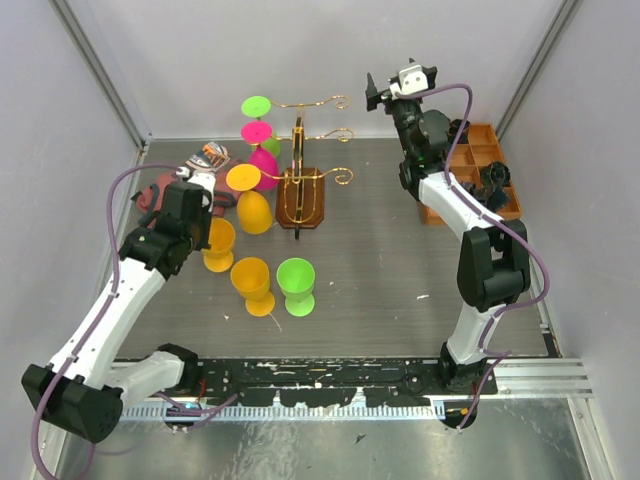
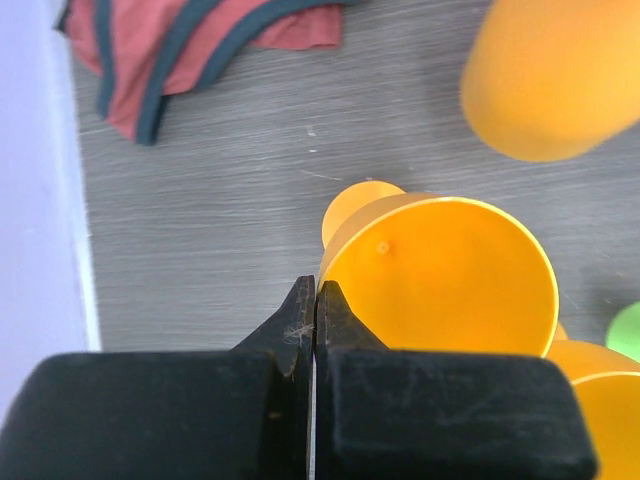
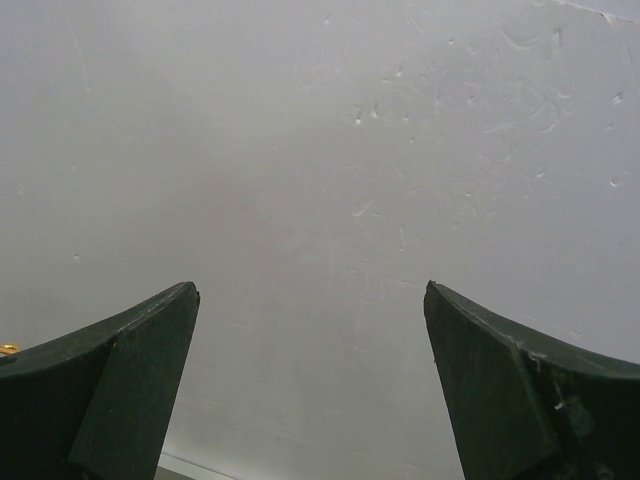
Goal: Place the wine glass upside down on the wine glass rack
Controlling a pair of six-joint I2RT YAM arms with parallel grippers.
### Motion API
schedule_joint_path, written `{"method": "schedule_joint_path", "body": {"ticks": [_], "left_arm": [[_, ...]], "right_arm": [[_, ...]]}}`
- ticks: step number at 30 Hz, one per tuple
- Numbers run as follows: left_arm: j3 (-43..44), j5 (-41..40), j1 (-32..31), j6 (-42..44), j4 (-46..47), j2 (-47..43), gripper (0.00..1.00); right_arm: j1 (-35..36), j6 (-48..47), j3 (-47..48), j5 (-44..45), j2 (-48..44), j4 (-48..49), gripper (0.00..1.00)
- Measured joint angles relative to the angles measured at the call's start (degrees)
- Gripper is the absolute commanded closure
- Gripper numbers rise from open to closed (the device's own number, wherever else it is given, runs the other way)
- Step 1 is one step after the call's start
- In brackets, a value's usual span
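An orange wine glass (image 1: 218, 245) (image 2: 440, 290) is held upright above the table, left of the middle. My left gripper (image 1: 205, 225) (image 2: 315, 292) is shut at its near-left rim, one finger outside and one over the mouth. The wine glass rack (image 1: 300, 190), gold wire on a dark wooden base, stands at the back centre. A green (image 1: 257, 105), a pink (image 1: 263, 165) and an orange glass (image 1: 254, 212) (image 2: 550, 80) hang on it upside down. My right gripper (image 1: 378, 92) (image 3: 310, 330) is raised at the back right, open and empty, facing the white wall.
Another orange glass (image 1: 252, 283) (image 2: 600, 390) and a green one (image 1: 296, 285) (image 2: 630, 330) stand upright just right of the held glass. A red cloth (image 1: 160, 190) (image 2: 180, 50) lies at the far left. An orange compartment tray (image 1: 480, 170) sits at the back right.
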Motion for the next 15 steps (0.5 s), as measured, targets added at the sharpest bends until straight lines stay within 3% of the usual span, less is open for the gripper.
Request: {"method": "schedule_joint_path", "body": {"ticks": [8, 12, 15], "left_arm": [[9.73, -18.18, 0.20, 5.22, -2.01, 2.91, 1.00], [9.44, -24.79, 0.28, 15.76, 11.91, 2.19, 1.00], [9.29, -24.04, 0.28, 24.79, 27.08, 2.84, 1.00]], "right_arm": [[-0.07, 0.22, 0.31, -0.22, 0.00, -0.28, 0.00], [-0.33, 0.74, 0.33, -0.15, 0.00, -0.81, 0.00], [-0.50, 1.77, 1.42, 1.03, 0.00, -2.64, 0.00]]}}
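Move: The orange wine glass already hangs from the left fingers by its rim; its rack stands about 20 cm ahead and 21 cm right, its middle roughly level with this hand. The lowest hung orange glass is some 13 cm ahead, 9 cm right and 6 cm lower; the orange glass on the table is about 6 cm back, 10 cm right, 12 cm lower. For the right hand, the rack lies roughly 8 cm back, 20 cm left, 22 cm lower. The orange glass, kept pinched at the rim, is swept up and clear of the glasses left on the table: the left hand rises about 16 cm, speeding up, while going some 6 cm forward and as far left, away from the rack. As it climbs, the wrist tips the fingers up by about 30 degrees and rolls so its left side lifts. The grip stays shut. ##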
